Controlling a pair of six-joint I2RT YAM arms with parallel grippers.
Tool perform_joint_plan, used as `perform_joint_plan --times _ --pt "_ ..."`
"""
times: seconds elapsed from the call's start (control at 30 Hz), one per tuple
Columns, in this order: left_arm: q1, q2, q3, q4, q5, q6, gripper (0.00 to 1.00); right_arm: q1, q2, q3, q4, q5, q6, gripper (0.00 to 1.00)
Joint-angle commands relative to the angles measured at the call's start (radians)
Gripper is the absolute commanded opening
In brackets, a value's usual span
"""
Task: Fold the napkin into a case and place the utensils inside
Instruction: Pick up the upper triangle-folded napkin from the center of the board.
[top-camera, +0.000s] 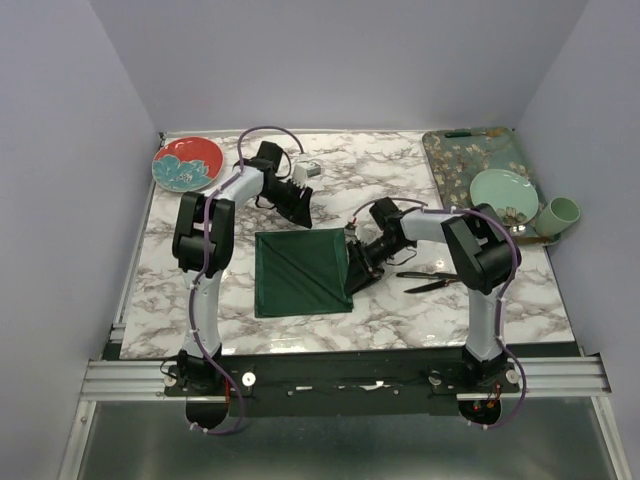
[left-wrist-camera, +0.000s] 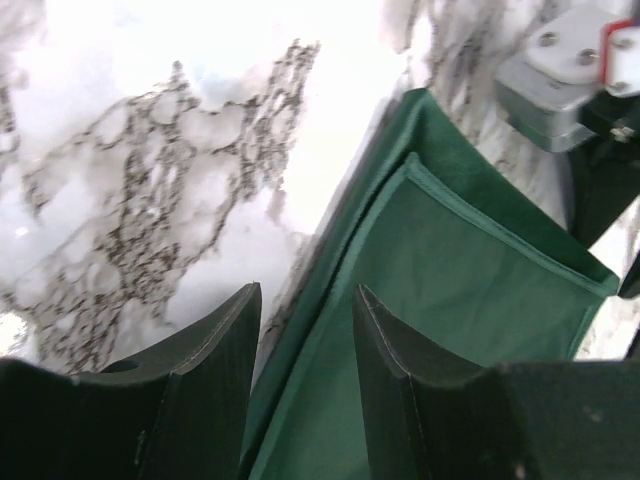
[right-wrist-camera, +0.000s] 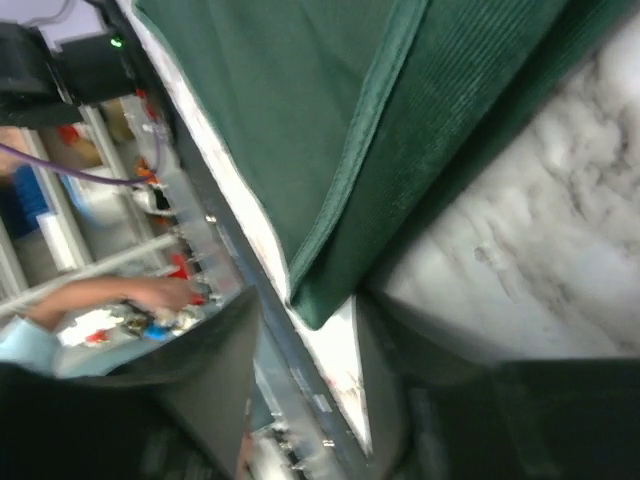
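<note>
The dark green napkin (top-camera: 300, 272) lies folded into a rough square on the marble table, with a diagonal crease across it. My left gripper (top-camera: 303, 210) hovers over its far edge. In the left wrist view the gripper (left-wrist-camera: 305, 300) is open, and the layered hem of the napkin (left-wrist-camera: 450, 260) runs under the gap. My right gripper (top-camera: 357, 265) is at the napkin's right edge. In its own view it (right-wrist-camera: 305, 310) is open, with a corner of the napkin (right-wrist-camera: 330, 120) just past the tips. Two black utensils (top-camera: 428, 281) lie on the table to the right of that gripper.
A red and teal plate (top-camera: 187, 163) sits at the back left. At the back right a teal floral tray (top-camera: 480, 160) holds a pale green plate (top-camera: 503, 190), with a green cup (top-camera: 562, 213) beside it. The table's near rail (right-wrist-camera: 230, 260) shows in the right wrist view.
</note>
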Motion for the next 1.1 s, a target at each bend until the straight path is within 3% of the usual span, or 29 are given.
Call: perform_joint_plan --times 0.0,0.07,0.27,0.57,0.73,1.07 --pt "-0.006 0.019 -0.002 -0.053 0.124 0.052 0.50 -0.007 -0.051 -0.034 -0.003 -0.024 0.031 0.57" --pt "-0.011 0.029 0.009 -0.068 0.133 0.057 0.50 -0.032 -0.074 -0.031 -0.020 -0.007 0.020 0.66" --pt "-0.040 0.070 0.072 -0.104 0.112 0.055 0.50 -0.102 -0.113 0.088 -0.061 0.062 -0.030 0.72" --pt "-0.054 0.050 0.063 -0.120 0.095 0.107 0.34 -0.147 0.025 0.329 -0.103 0.122 -0.066 0.79" --pt "-0.069 0.017 0.040 -0.125 0.098 0.161 0.17 -0.147 0.105 0.415 -0.101 0.125 -0.078 0.83" --pt "-0.084 -0.062 -0.034 -0.094 0.106 0.250 0.13 -0.144 0.209 0.509 -0.091 0.053 -0.112 0.89"
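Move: The napkin's far edge, where the left fingers will pinch it, lies about 3 cm back, 3 cm right and 1 cm below the left hand. The far-right corner is some 10 cm right and 2 cm back of that hand, and the napkin's middle about 12 cm straight back. From the right hand, the same far-right corner is about 15 cm ahead and 1 cm left; the near-right corner sits about 3 cm back, and the utensils some 20 cm right and 3 cm ahead. The napkin's far edge, right of its middle, gets pinched between the left fingers, which draw back and right about 5 cm onto it while closing and swing roughly 15 degrees clockwise. Meanwhile the right hand comes free of the near-right corner, opening wide, and sweeps forward some 15 cm along the right edge, first rising about 6 cm, then sinking 3 towards the far-right corner. ##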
